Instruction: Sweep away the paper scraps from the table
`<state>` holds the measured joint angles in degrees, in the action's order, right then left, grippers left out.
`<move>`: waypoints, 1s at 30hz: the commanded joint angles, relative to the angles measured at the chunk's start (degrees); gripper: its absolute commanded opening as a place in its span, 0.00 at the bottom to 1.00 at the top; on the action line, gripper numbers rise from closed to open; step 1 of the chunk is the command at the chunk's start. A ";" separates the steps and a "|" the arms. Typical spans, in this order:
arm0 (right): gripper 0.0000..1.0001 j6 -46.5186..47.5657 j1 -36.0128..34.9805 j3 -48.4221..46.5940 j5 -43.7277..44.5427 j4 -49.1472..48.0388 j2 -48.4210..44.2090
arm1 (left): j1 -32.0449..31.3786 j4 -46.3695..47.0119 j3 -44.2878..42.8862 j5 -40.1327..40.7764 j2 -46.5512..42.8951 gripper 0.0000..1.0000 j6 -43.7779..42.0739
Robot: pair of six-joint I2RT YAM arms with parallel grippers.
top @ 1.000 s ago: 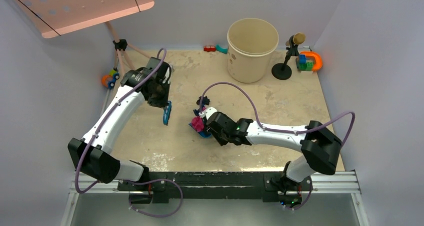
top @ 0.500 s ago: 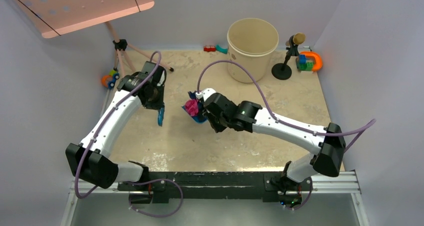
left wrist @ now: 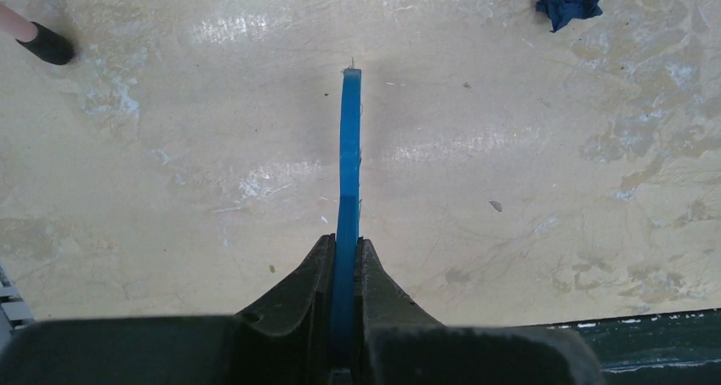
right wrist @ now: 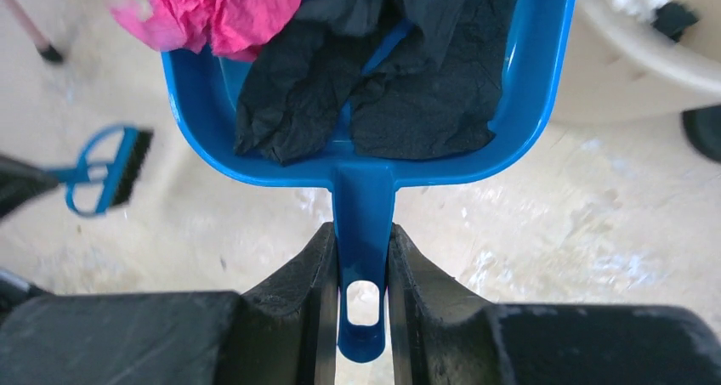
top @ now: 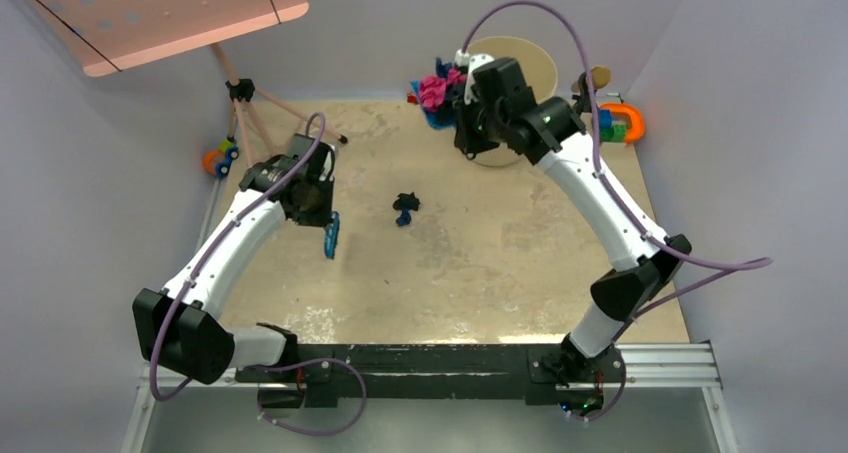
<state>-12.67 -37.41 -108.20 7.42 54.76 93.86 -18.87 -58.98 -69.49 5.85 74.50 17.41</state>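
Note:
My right gripper [right wrist: 363, 232] is shut on the handle of a blue dustpan [right wrist: 544, 62] and holds it high beside the beige bucket [right wrist: 629, 62]. In the pan lie pink paper scraps [right wrist: 221, 11] and black ones [right wrist: 400, 79]. From above, the loaded dustpan [top: 437, 108] hangs at the bucket's [top: 535, 63] left rim, with the right gripper [top: 462, 101] to the right of it. My left gripper [left wrist: 346, 245] is shut on a blue brush [left wrist: 349, 147], seen edge-on over the table [left wrist: 170, 189]. A dark blue scrap [top: 405, 209] lies mid-table, right of the brush [top: 331, 235].
Colourful toys sit at the back right corner [top: 620, 123] and off the left edge [top: 218, 158]. A pink board on a tripod [top: 240, 88] stands at the back left; one tripod foot [left wrist: 47, 45] rests near the brush.
The right arm has lifted the loaded dustpan off the table and carried it back to the bucket. A dark scrap is left behind mid-table. The left arm with the brush has barely moved.

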 commanded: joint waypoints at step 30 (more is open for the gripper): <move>0.00 -54.29 30.30 16.47 -49.57 -65.91 5.17 | 0.15 5.46 3.57 -8.74 -1.06 0.00 -1.54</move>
<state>-61.34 -7.44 -91.02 -38.96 -0.84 102.24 -18.87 -55.00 -66.61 -1.54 74.46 16.91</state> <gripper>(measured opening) 0.244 0.109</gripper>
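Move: The right hand holds the handle of the loaded dustpan; the bin opening lies about 16 cm ahead, 9 cm to its right and 5 cm lower. The microphone stand is some 9 cm ahead and 20 cm right, 22 cm lower; the dark scraps are 4 cm back and 14 cm left, 29 cm below. From the left hand, holding the brush, those scraps lie about 5 cm ahead, 16 cm right and 15 cm below, the bin opening 26 cm ahead, 37 cm right, 9 cm higher. The right hand keeps its grip on the dustpan handle and swings quickly some 14 cm forward and first about 7 cm right to the bin's near left side, rising slightly, dipping, then lifting a little again as it rolls the pan roughly 60 degrees, left side up, to tip it rightward over the opening and eases back left by a few centimetres. The left hand keeps the brush clear of the table, drifting slowly right towards the dark scraps and sinking a little. ##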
